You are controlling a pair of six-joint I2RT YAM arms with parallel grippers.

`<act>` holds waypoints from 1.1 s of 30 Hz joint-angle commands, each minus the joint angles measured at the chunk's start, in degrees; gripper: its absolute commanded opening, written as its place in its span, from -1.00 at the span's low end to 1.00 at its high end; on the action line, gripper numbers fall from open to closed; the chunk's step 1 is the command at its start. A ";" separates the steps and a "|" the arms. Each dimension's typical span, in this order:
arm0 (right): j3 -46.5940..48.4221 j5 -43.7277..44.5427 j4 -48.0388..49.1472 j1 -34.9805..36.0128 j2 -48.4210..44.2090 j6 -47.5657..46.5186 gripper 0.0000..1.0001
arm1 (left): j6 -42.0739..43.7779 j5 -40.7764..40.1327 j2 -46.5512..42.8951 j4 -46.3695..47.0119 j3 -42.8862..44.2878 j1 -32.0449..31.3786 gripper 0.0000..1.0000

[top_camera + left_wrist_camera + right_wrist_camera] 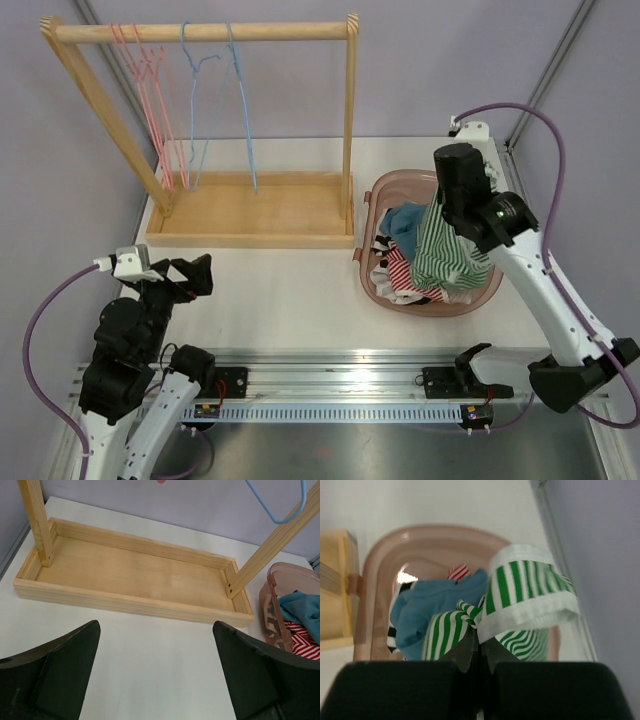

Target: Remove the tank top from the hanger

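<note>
My right gripper (481, 645) is shut on the green-and-white striped tank top (447, 250), which hangs from it over the pink basket (385, 190); the wrist view shows the striped cloth (520, 587) pinched between the fingers. No hanger is in the garment. Bare pink hangers (155, 120) and blue hangers (215, 100) hang on the wooden rack (200, 32). My left gripper (195, 275) is open and empty, high over the white table in front of the rack's base tray (125, 570).
The basket also holds a blue garment (405, 222) and red-and-white striped cloth (397, 270). The rack's right post (350, 130) stands just left of the basket. The grey wall is close behind the table.
</note>
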 commanded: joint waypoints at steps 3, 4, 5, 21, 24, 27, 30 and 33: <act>-15.47 -26.59 11.90 -10.91 0.57 8.91 -1.00 | 0.16 -1.08 0.88 2.60 0.80 0.72 0.98; -17.87 -30.70 13.50 -12.75 1.10 9.71 -1.00 | 0.07 -1.08 0.97 2.60 0.89 0.89 0.98; -20.15 -32.66 16.39 -13.99 2.76 10.51 -1.00 | -0.02 -1.08 0.79 2.60 0.80 1.07 0.98; -25.40 -43.40 17.48 -19.10 9.64 13.95 0.15 | -4.85 -13.74 6.59 -3.82 3.61 2.56 0.98; -17.73 -39.54 11.77 -19.10 7.88 11.84 0.61 | -4.59 -13.39 7.73 -4.17 4.40 2.92 0.98; -11.07 -36.73 6.32 -19.01 6.39 10.00 0.99 | -3.01 -13.21 8.61 -4.96 5.71 2.92 0.98; -6.22 -35.49 1.04 -19.01 3.76 7.89 0.99 | -0.29 -11.73 10.46 -6.63 8.43 2.92 0.98; -5.67 -35.84 0.07 -19.01 -1.78 5.95 0.99 | 3.23 -9.10 13.44 -8.91 12.38 2.83 0.98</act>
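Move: Still pinched in the shut right hand, the green-striped tank top hangs over the pink bin, whose middle lies some 30 cm below, about 3 cm to the left and nearly level fore and aft. In the bin, also roughly 30 cm down, the blue top lies about 4 cm ahead and 10 cm left, the red-striped top some 6 cm back and 9 cm left. From the left hand the bin is roughly 16 cm ahead, 48 cm right and 25 cm below. Straight down and fast, the right hand carries the green-striped tank top about 26 cm into the bin, fingers tipping nearly 30 degrees more downward as the wrist rolls its left side up. There its fingers open wide and let go, and it rises some 18 cm clear, the tip partly easing. The empty left hand drifts about 4 cm left, sinks slightly and swings its fingers left and down. ##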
